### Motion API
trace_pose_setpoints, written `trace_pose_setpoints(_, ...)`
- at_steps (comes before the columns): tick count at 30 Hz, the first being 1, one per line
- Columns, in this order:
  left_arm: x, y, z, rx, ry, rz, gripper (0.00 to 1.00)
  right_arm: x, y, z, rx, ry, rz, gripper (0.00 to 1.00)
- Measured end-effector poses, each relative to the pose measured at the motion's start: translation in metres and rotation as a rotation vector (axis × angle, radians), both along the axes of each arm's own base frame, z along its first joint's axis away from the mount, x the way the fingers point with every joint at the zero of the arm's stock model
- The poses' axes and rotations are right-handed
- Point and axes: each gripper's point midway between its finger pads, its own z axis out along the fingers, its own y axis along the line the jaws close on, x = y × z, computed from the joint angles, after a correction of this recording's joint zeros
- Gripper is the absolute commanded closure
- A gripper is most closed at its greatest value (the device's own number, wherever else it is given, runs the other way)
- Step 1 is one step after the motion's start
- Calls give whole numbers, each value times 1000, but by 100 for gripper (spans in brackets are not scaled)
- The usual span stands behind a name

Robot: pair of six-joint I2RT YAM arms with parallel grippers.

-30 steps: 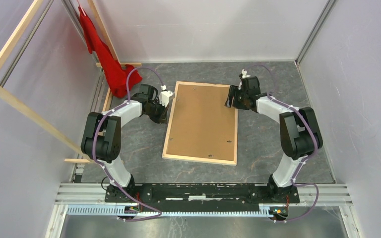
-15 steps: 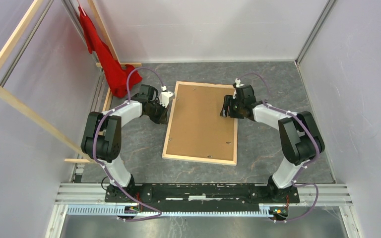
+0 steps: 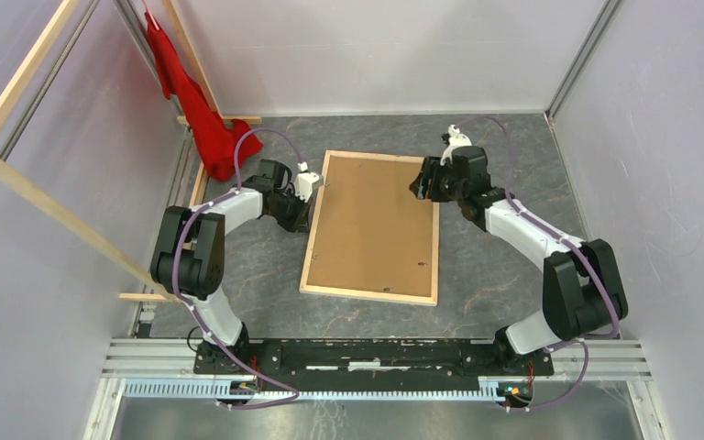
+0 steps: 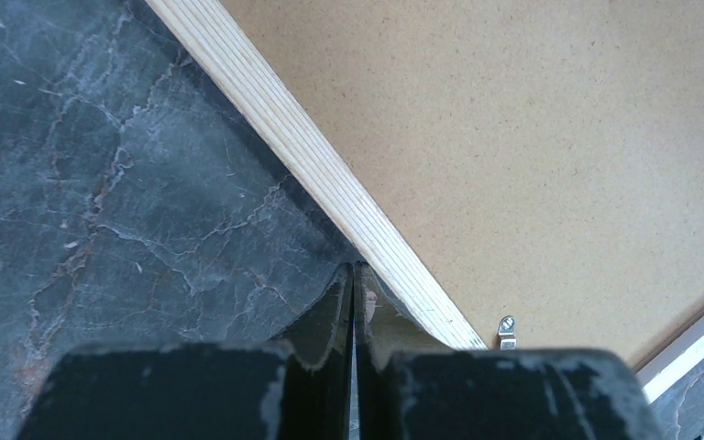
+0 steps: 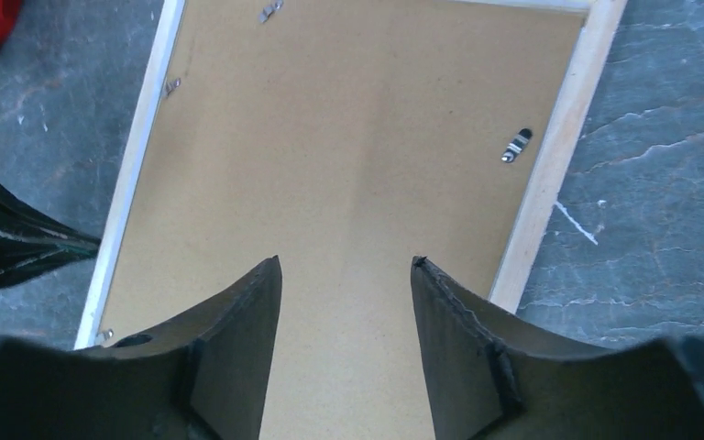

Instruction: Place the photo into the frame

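Note:
The frame (image 3: 313,240) lies flat on the table, pale wood face up, with the brown backing board (image 3: 373,225) inside it. The photo is hidden. My left gripper (image 3: 304,209) is shut, and its tips (image 4: 353,268) rest against the outer side of the frame's left rail (image 4: 312,156). Nothing shows between them. My right gripper (image 3: 420,188) hovers open over the backing board (image 5: 357,137) near the frame's far right corner. Its fingers (image 5: 346,266) hold nothing, and the right rail (image 5: 559,147) lies just beside them.
Small metal tabs (image 5: 516,145) (image 4: 507,332) sit at the board's edges. A red cloth (image 3: 197,110) hangs at the back left beside long wooden beams (image 3: 46,197). Enclosure walls stand close on three sides.
My right gripper dipped inward over the board, then drew back toward the far right corner as its elbow swung out to the right. The left arm and frame have not moved.

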Motion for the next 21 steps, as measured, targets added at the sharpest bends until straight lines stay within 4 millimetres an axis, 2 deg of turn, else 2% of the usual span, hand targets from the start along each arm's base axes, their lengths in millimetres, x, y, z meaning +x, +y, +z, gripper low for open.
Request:
trace_pose_setpoints(2,-3,0,-2,-5,8,-2,94,-1,-4,1,23,-20,-5,60)
trace_pose_setpoints(3,-5,-1,-3,-13,13,-5,95,0,-6,0,32,-22,-11,64)
trace_pose_setpoints(4,-6,-2,-4,-19,17,-8,95,0,-6,-2,34,-20,-11,64)
trace_pose_setpoints(5,-8,-3,-5,-24,22,-11,95,0,-6,-4,38,-16,-10,59)
trace_pose_setpoints(6,-11,-3,-6,-30,30,-15,96,-1,-5,-6,41,-12,-6,51)
trace_pose_setpoints(7,-14,-4,-8,-34,38,-17,96,-3,-4,-7,45,-9,-1,48)
trace_pose_setpoints(10,-21,-7,-9,-58,52,-29,96,-9,4,-11,71,-13,29,56)
trace_pose_setpoints(12,-24,-8,-9,-68,59,-34,96,-20,14,-19,87,0,61,61)
trace_pose_setpoints(16,-30,-9,-9,-79,73,-40,96,-60,63,-31,137,39,189,69)
trace_pose_setpoints(19,-35,-9,-8,-82,89,-42,93,-109,115,-43,177,75,326,63)
trace_pose_setpoints(21,-39,-10,-5,-89,101,-46,89,-136,140,-51,188,100,388,60)
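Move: The left hand, fingers shut, is right beside the frame's left rail: the rail's middle is some 2 cm ahead and 2 cm to the right, 1 cm below. The left clip lies about 7 cm back and 2 cm right of this hand. From the right hand, above the backing, that clip is roughly 13 cm back, 21 cm left and 12 cm below; the near clip is 21 cm back and 6 cm left, the right clip 15 cm back and 1 cm right. The left hand's shut fingertips push the frame by its left rail, sliding back about 4 cm and 1 cm right along the slanting rail. Meanwhile the right hand, after a brief hold, sweeps over the backing towards the left clip, about 14 cm left and as far back, sinking 5 cm, turning counter-clockwise some 20 degrees and closing its fingers to about half their gap. ##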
